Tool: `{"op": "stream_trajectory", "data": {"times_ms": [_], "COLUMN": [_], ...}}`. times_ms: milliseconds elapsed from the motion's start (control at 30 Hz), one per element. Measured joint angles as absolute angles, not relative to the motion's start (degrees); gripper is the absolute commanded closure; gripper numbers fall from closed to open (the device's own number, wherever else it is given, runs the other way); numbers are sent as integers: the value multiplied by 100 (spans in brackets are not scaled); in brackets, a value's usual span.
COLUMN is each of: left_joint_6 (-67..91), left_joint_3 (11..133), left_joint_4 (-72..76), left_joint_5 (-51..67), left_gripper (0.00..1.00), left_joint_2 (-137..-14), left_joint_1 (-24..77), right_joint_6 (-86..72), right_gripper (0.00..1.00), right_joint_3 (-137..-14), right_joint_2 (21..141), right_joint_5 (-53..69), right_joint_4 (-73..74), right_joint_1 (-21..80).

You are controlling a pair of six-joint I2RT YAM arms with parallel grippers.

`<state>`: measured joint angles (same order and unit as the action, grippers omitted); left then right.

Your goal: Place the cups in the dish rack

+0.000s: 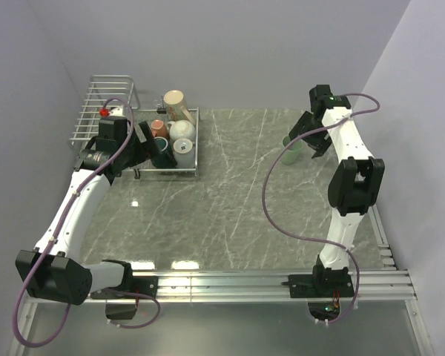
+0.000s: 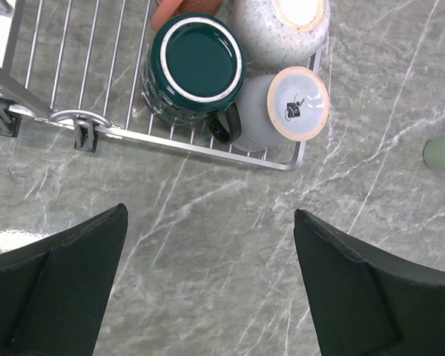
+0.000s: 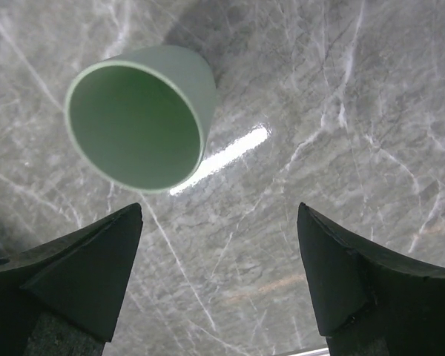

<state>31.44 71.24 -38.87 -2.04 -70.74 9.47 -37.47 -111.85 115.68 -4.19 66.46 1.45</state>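
Observation:
The dish rack (image 1: 96,104) stands at the far left, and its wires (image 2: 81,67) fill the upper left of the left wrist view. In its right end sit a beige cup (image 1: 176,104), an orange cup (image 1: 159,127), a cream-white cup (image 2: 282,26), an upturned dark green cup (image 2: 196,67) and a light grey cup (image 2: 271,111) with its base showing. My left gripper (image 2: 210,211) hovers open over bare table just in front of the rack's rim, holding nothing. A pale green cup (image 3: 137,119) stands upright on the table at the far right. My right gripper (image 3: 219,208) is open just beside it, not touching.
The rack's taller barred section (image 1: 107,85) rises at its far-left end near the left wall. A wall (image 1: 423,111) stands close behind the right arm. A metal rail (image 1: 245,282) runs along the near edge, and marbled table (image 1: 230,185) lies between the rack and the green cup.

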Motion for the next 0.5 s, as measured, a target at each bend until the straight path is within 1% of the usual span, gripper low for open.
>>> {"op": "stream_trajectory", "data": {"times_ms": [133,167,200,233,400,467,500], "left_joint_6": [3057,3046,3033,3009,2936,2936,2934], "left_joint_3": [7124,7124,7126,7133,7218,7269,7297], "left_joint_4": [-3909,-3922,-3933,-3951,-4060,-4071,-4077], "left_joint_5": [-172,-169,-165,-161,-132,-123,-106], "left_gripper": [1,1,1,1,1,1,1], "left_joint_2": [-7078,-7083,-7091,-7111,-7288,-7365,-7400], "left_joint_1": [947,947,947,947,947,947,947], "right_joint_6": [-3811,-3828,-3848,-3850,-3916,-3938,-3933], "right_gripper": [16,19,25,28,38,48,59], "right_joint_3": [-11185,-11185,-11185,-11185,-11076,-10875,-10794], "right_joint_2": [11863,11928,11992,12042,12191,12191,12191], "right_joint_5": [-401,-399,-390,-386,-381,-373,-362], "right_joint_4": [6584,6565,6545,6523,6252,6077,6023], "right_joint_1": [134,134,134,134,134,134,134]}}
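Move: The green cup stands upright about 4 cm to the right hand's left and 2 cm farther out, its middle roughly 10 cm below the open fingertips. Nothing else stands near it on that side of the table. From the left hand, which waits by the loaded rack, the green cup lies some 42 cm to the right, about 10 cm ahead and 20 cm lower. The right hand sinks about 6 cm beside the green cup, easing roughly 1 cm forward, with the fingers kept pointing steeply down and the wrist hardly turning. On the way down the fingers close from nearly fully open to a little over half, one going down into the cup's mouth and the other staying outside its right wall, so that the near rim comes between them; a firm pinch can't yet be seen. ##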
